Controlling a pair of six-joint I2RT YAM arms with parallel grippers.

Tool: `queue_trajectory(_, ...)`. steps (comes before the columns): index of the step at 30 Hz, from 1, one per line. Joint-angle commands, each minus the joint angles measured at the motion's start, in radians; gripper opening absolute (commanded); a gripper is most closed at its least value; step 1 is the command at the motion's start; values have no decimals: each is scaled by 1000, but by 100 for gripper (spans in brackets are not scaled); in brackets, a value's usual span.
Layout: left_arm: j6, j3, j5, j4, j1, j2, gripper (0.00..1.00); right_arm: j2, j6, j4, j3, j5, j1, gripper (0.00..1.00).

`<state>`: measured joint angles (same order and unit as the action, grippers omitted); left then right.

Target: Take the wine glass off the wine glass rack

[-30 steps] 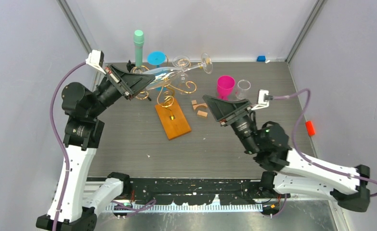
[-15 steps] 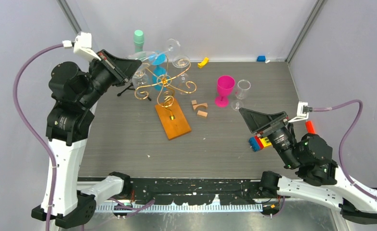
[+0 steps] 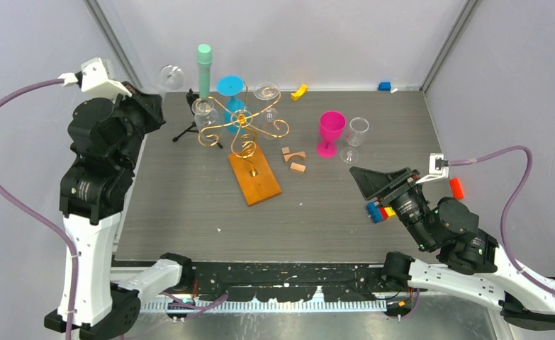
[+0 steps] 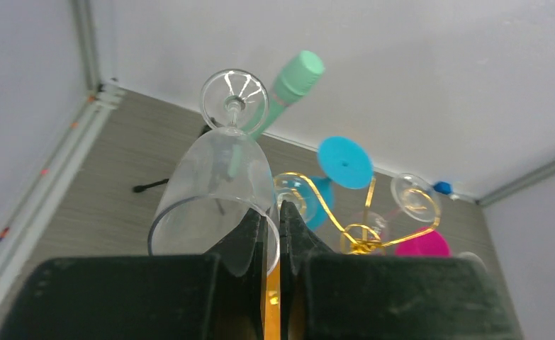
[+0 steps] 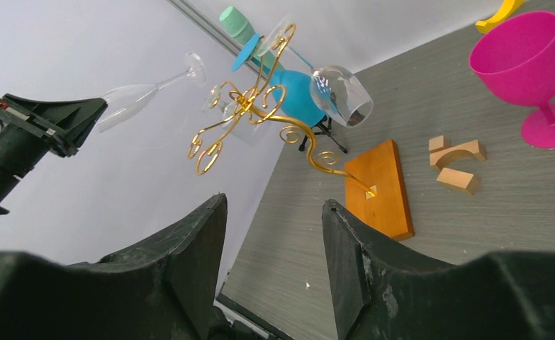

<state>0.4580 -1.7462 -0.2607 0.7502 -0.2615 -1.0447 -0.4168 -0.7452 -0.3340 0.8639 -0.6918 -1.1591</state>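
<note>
The wine glass point(image 4: 216, 185) is clear and is clamped by its rim wall between my left gripper's point(image 4: 274, 212) shut fingers. Its foot point(image 3: 170, 74) points forward, away from my base, clear of the rack. In the top view my left gripper point(image 3: 150, 103) is raised at the far left, left of the gold wire wine glass rack point(image 3: 242, 124) on its orange-brown wooden base point(image 3: 254, 176). Two more clear glasses and a blue glass point(image 3: 230, 88) still hang on the rack. My right gripper point(image 3: 363, 178) is open and empty at the right front. The right wrist view shows the rack point(image 5: 249, 106) and the held glass point(image 5: 136, 95).
A pink goblet point(image 3: 331, 131) and a clear cup point(image 3: 358, 129) stand right of the rack. Wooden blocks point(image 3: 294, 159) lie beside the base. A green cylinder point(image 3: 203, 67) and a small black tripod point(image 3: 189, 129) stand behind the rack. Coloured bricks point(image 3: 378, 210) lie under my right gripper.
My left gripper has pulled the clear glass off the rack and carried it up and to the left. My right arm has drawn back to the right front.
</note>
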Motion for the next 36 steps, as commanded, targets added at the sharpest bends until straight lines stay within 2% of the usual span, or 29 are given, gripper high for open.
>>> queue_trajectory(1, -101, 24, -222, 41, 1, 42, 0, -13, -28, -43, 33, -56, -6, 57)
queue_trajectory(7, -149, 104, -217, 129, 18, -54, 0, -84, -65, -112, 48, -74, -7, 54)
queue_trajectory(9, -151, 97, -146, 178, 63, -117, 0, -109, -82, -132, 53, -62, -6, 54)
queue_trajectory(13, -157, 82, 86, 241, 186, -236, 0, -129, -113, -149, 45, -38, -5, 53)
queue_trajectory(16, -177, 82, 94, 290, 220, -312, 0, -119, -141, -153, 27, -35, -6, 53)
queue_trajectory(23, -196, 145, 243, 303, 328, -415, 0, -93, -177, -153, -8, -46, -6, 53)
queue_trajectory(36, -203, 178, 256, 308, 384, -470, 0, -55, -195, -169, -24, -55, -6, 53)
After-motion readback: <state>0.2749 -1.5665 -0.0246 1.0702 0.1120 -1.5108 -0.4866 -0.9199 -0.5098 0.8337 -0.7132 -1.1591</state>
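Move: The clear wine glass, already off the rack, is held by the bowl in the left hand. The bare table spot for its foot lies about 11 cm ahead, 4 cm left and some 48 cm below. The rack's wooden base is about 12 cm ahead and 19 cm right at table level; a glass still hanging is roughly 20 cm ahead, 6 cm right and 27 cm lower. From the empty right hand, the spot is about 22 cm ahead, 46 cm left and 37 cm below. The clear glass, still pinched by its bowl, is swung down fast towards the open table left of the rack: the left hand sinks nearly 30 cm while easing left and a little forward, slowing near the end, and tips from level to about 55 degrees nose-down. The empty right hand sinks a little, its open fingers tilting down. ##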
